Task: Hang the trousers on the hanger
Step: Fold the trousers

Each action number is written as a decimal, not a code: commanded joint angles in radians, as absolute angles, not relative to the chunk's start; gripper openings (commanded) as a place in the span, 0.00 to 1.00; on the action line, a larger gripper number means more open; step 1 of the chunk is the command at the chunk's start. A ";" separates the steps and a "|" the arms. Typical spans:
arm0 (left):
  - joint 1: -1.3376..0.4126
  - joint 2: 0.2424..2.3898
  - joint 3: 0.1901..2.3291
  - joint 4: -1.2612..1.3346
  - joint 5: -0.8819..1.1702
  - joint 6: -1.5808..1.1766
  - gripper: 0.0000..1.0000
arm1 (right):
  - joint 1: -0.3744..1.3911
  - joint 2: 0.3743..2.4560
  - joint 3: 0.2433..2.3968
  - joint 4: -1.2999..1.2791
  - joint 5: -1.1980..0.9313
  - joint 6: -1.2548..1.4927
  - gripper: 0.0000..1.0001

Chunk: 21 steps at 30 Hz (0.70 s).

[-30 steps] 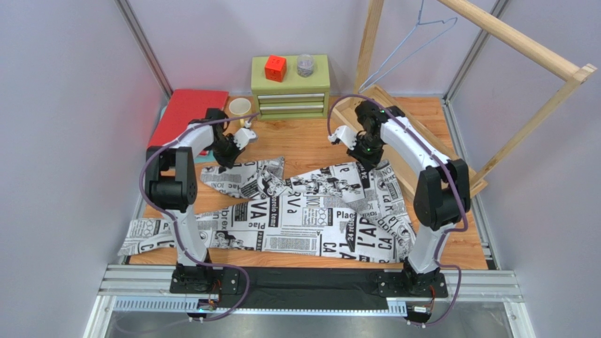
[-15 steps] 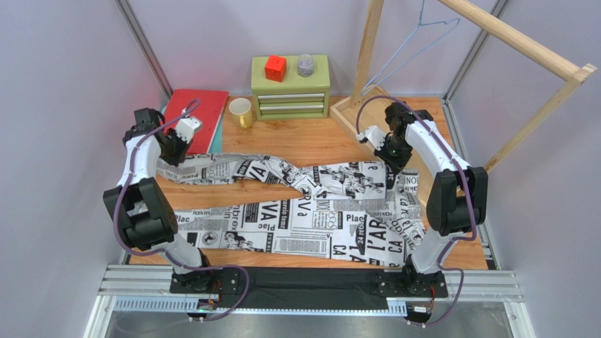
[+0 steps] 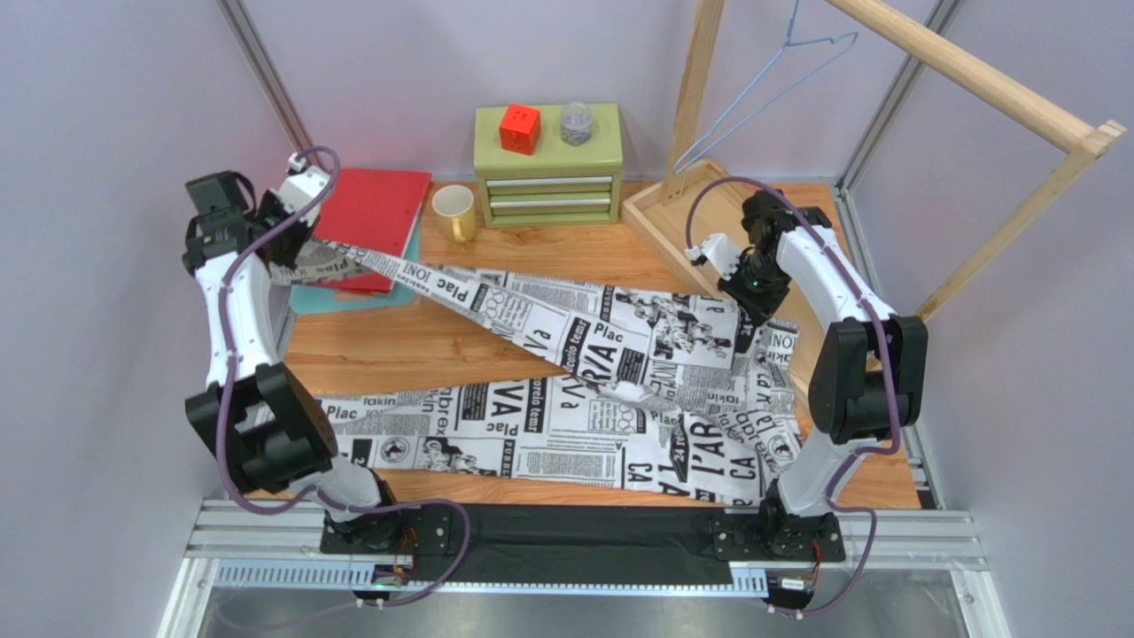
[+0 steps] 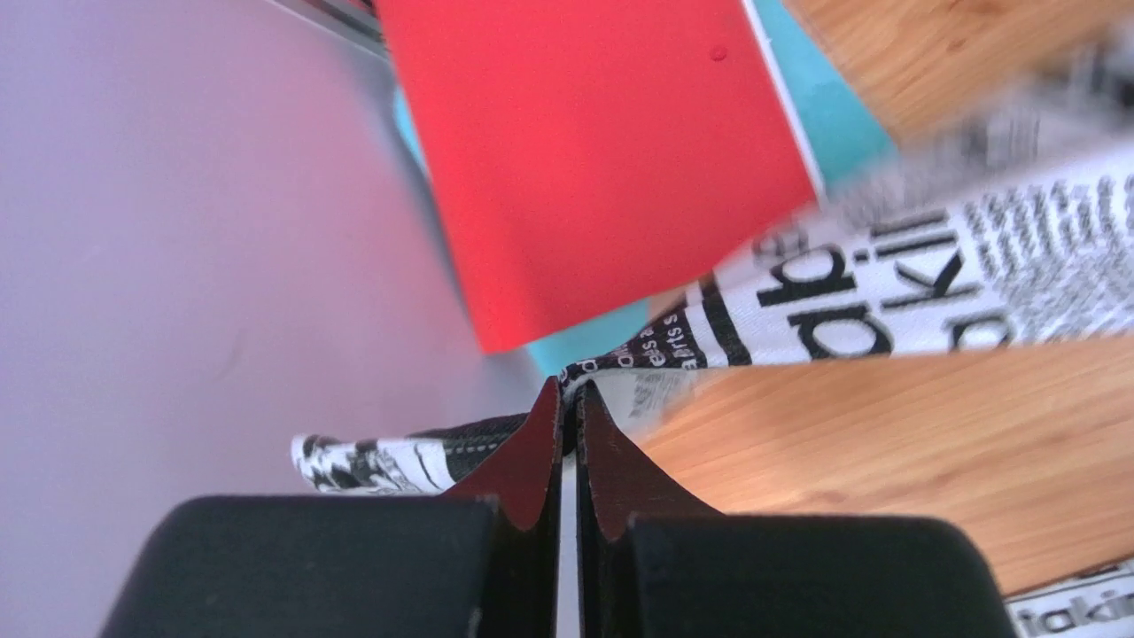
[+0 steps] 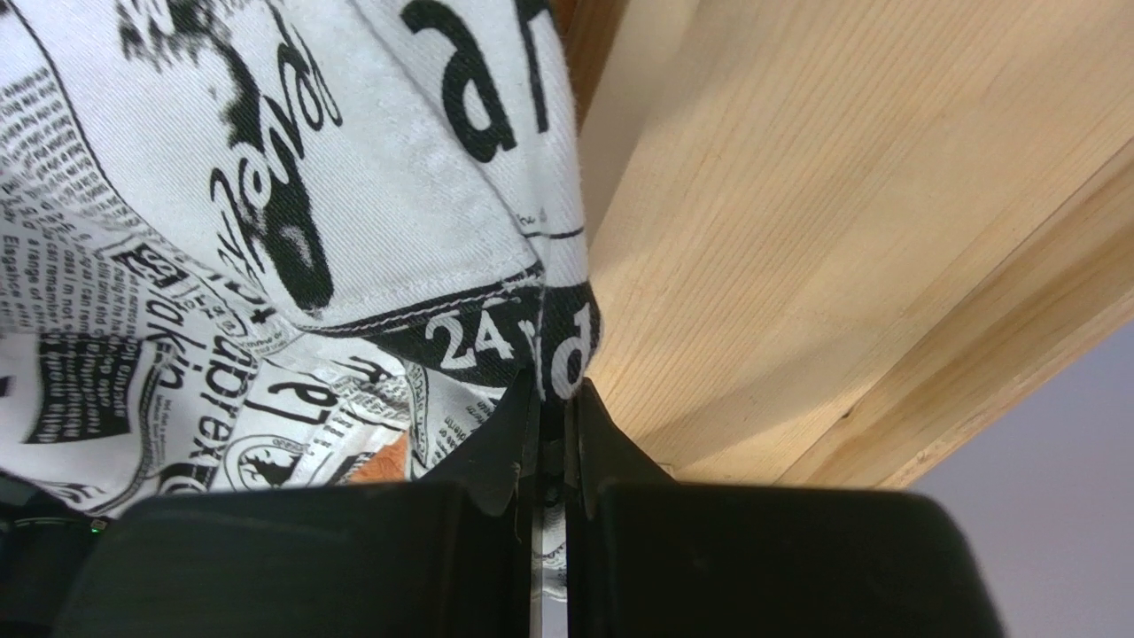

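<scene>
The trousers (image 3: 586, 412) lie spread over the wooden table, one leg flat along the front. The other leg is pulled taut in a raised band towards the back left. My left gripper (image 3: 284, 249) is shut on that leg's end, above the red book; in the left wrist view the cloth (image 4: 919, 266) sits pinched at the gripper (image 4: 568, 399). My right gripper (image 3: 747, 327) is shut on the waist hem beside the rack's base. Its wrist view shows the gripper (image 5: 549, 392) nipping the black-printed hem of the trousers (image 5: 266, 160). The hanger (image 3: 761, 83) hangs from the wooden rack bar, back right.
A big wooden rack frame (image 3: 972, 80) stands at the right, its base board (image 3: 662, 213) on the table. A red book (image 3: 379, 213) and a yellow mug (image 3: 455, 210) sit at the back left. A green drawer chest (image 3: 549, 166) carries a red cube (image 3: 519, 129) and a jar (image 3: 575, 122).
My left gripper has swung left and back with the leg end, stretching that leg out over the red book. My right gripper has shifted a little right, still holding the waist.
</scene>
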<state>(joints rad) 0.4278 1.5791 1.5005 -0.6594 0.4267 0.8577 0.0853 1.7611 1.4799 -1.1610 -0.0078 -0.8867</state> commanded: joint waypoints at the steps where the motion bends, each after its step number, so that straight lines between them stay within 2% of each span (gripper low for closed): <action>1: 0.541 1.470 1.309 -0.627 0.561 1.101 0.00 | 0.064 1.740 1.502 -1.134 0.026 -0.908 0.00; 5: 0.613 1.492 1.025 -0.572 0.456 1.294 0.00 | 0.066 1.753 1.503 -1.141 0.015 -0.907 0.00; 6: 0.615 1.509 1.008 -0.574 0.412 1.320 0.05 | 0.066 1.756 1.506 -1.146 0.014 -0.908 0.00; 7: 0.620 1.526 1.000 -0.618 0.379 1.331 0.11 | 0.066 1.756 1.506 -1.147 0.014 -0.911 0.00; 8: 0.647 1.543 1.009 -0.647 0.390 1.342 0.27 | 0.064 1.759 1.506 -1.146 0.017 -0.914 0.00; 10: 0.670 1.545 1.026 -0.695 0.416 1.325 0.37 | 0.069 1.772 1.519 -1.147 0.023 -0.916 0.00; 11: 0.676 1.539 1.058 -0.707 0.431 1.312 0.47 | 0.068 1.778 1.526 -1.150 0.028 -0.916 0.00; 16: 0.661 1.557 1.207 -0.753 0.511 1.184 0.49 | 0.069 1.808 1.563 -1.150 0.035 -0.913 0.00; 21: 0.562 1.706 1.390 -0.753 0.424 1.097 0.47 | 0.071 1.825 1.585 -1.147 0.043 -0.905 0.00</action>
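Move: Under and nearer than the left hand, which holds the far leg's end up in the air, is the bare table strip for that leg: about 8 cm back, 4 cm left, 22 cm down. The near leg's end lies some 20 cm back and 3 cm right of the hand, the red folder's middle 12 cm ahead and 6 cm right, the mug 13 cm ahead and 22 cm right, all well below. From the right hand the strip is roughly 72 cm left, 1 cm ahead and 10 cm down. Swinging down and back, the left hand whips the far leg's end off the folder side towards the bare strip, dropping about 18 cm and drawing back 14 as the fingers tip down some 25 degrees. They open about halfway on the way down and let go; then the empty hand rises and goes forward again. The right hand keeps its pinch on the waist corner, nearly still. ##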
